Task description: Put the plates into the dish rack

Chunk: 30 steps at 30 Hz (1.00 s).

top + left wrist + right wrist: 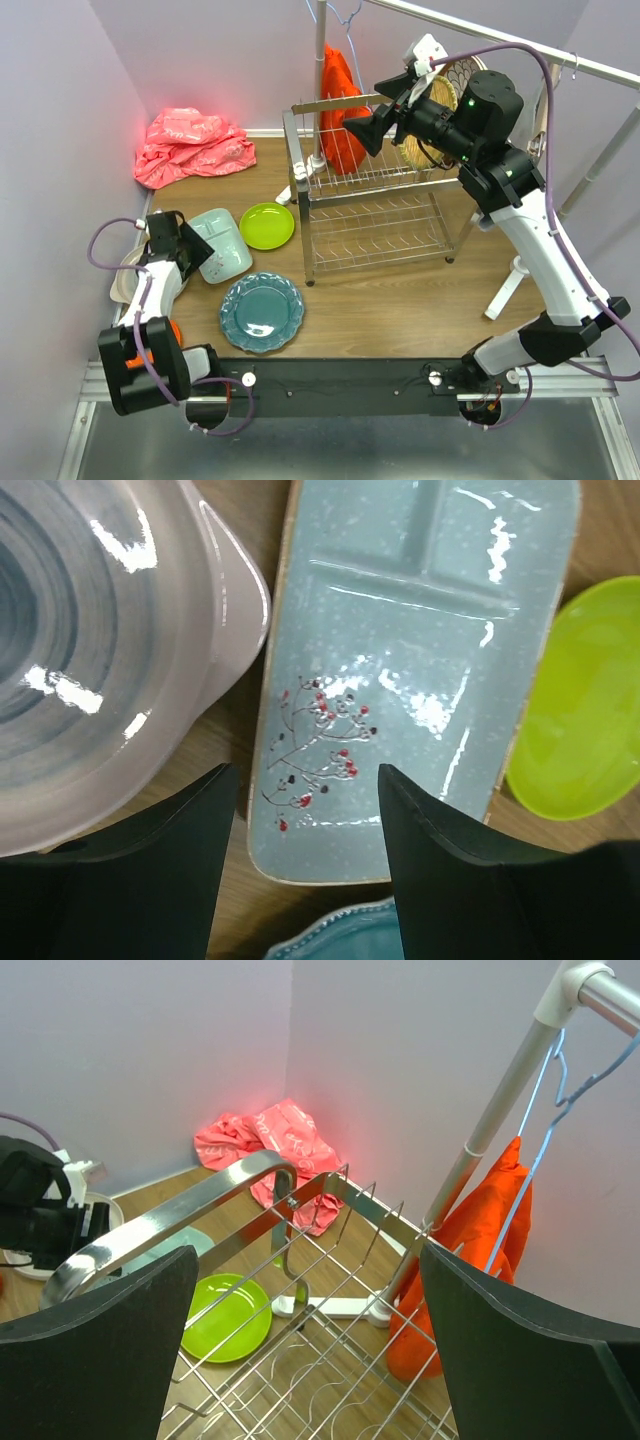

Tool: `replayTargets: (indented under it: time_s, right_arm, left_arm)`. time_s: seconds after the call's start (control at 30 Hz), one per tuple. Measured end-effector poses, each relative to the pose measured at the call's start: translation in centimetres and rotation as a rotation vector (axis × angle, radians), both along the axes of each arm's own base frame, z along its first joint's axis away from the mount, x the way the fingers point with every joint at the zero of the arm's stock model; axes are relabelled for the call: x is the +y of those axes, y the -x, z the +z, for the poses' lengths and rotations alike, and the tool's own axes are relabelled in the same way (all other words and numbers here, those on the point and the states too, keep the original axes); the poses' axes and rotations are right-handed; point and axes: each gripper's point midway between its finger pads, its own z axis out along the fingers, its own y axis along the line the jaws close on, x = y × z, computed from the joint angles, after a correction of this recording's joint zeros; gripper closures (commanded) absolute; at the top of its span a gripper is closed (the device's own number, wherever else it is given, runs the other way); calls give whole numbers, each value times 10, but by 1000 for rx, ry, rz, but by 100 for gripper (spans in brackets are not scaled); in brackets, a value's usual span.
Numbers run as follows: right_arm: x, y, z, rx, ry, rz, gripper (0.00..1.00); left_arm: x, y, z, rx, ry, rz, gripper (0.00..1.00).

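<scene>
My left gripper point(306, 770) point(188, 242) is open and hangs low over the near short end of the mint rectangular tray point(400, 650) point(225, 248). It holds nothing. Round the tray lie a grey-swirl plate point(80, 650), a lime green plate point(580, 720) point(267, 225) and a teal scalloped plate point(262, 311) point(340, 935). The chrome dish rack point(375, 215) point(200, 1210) stands at mid-table. My right gripper point(308, 1255) point(365, 128) is open and empty above its upper tier. A woven-yellow plate point(437, 108) stands at the rack's far right end, partly hidden by that arm.
A pink-red cloth point(190, 145) lies crumpled in the back left corner. An orange garment point(340, 110) point(480, 1250) hangs from a white rail point(500, 40) just behind the rack. An orange plate edge point(174, 330) shows under my left arm.
</scene>
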Motion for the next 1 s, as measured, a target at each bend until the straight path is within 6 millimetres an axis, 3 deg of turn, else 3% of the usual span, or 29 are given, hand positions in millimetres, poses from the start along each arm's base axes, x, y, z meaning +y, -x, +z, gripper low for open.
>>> replayTargets:
  time_s: [0.13,0.3,0.5,0.73,0.9,1.0]
  right_arm:
    - [0,0,-1,2,1,0,0]
    - [0,0,-3,6,4,0,0]
    - [0,0,-4,13,1,0,0]
    - [0,1,-4,16,-2,1,0]
    - [0,2,-3,21,-8,1,0]
    - [0,2,-3,25,-12,2,0]
  left_arm:
    - [6,4,-14,55,-15,23,34]
    - [11,5,-21,79,-31,47,48]
    - [13,4,-43,126,-17,57,54]
    - [16,-4,-42,99,-20,56,69]
    - [17,-8,-39,69,-3,37,91]
    - [19,-9,-36,57,-4,32,97]
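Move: For the left hand, the middle of the light-blue tray is about 5 cm ahead, 2 cm to the right and 5 cm below. All at much the same height, the white swirl plate is some 15 cm left and 1 cm back, the green plate about 10 cm ahead and 13 cm right, and the scalloped blue plate 11 cm back and 12 cm right. From the right hand the tray is roughly 32 cm left, 1 cm ahead and 47 cm below. The left fingers close on the tray's left rim near its nearer end, one in the gap beside the swirl plate and the other over the tray's face. To get there the hand sinks about 4 cm while easing 2 cm left, tipping slightly steeper, then creeps forward and barely up as the half-closing fingers narrow on the rim and the tilt comes back. ##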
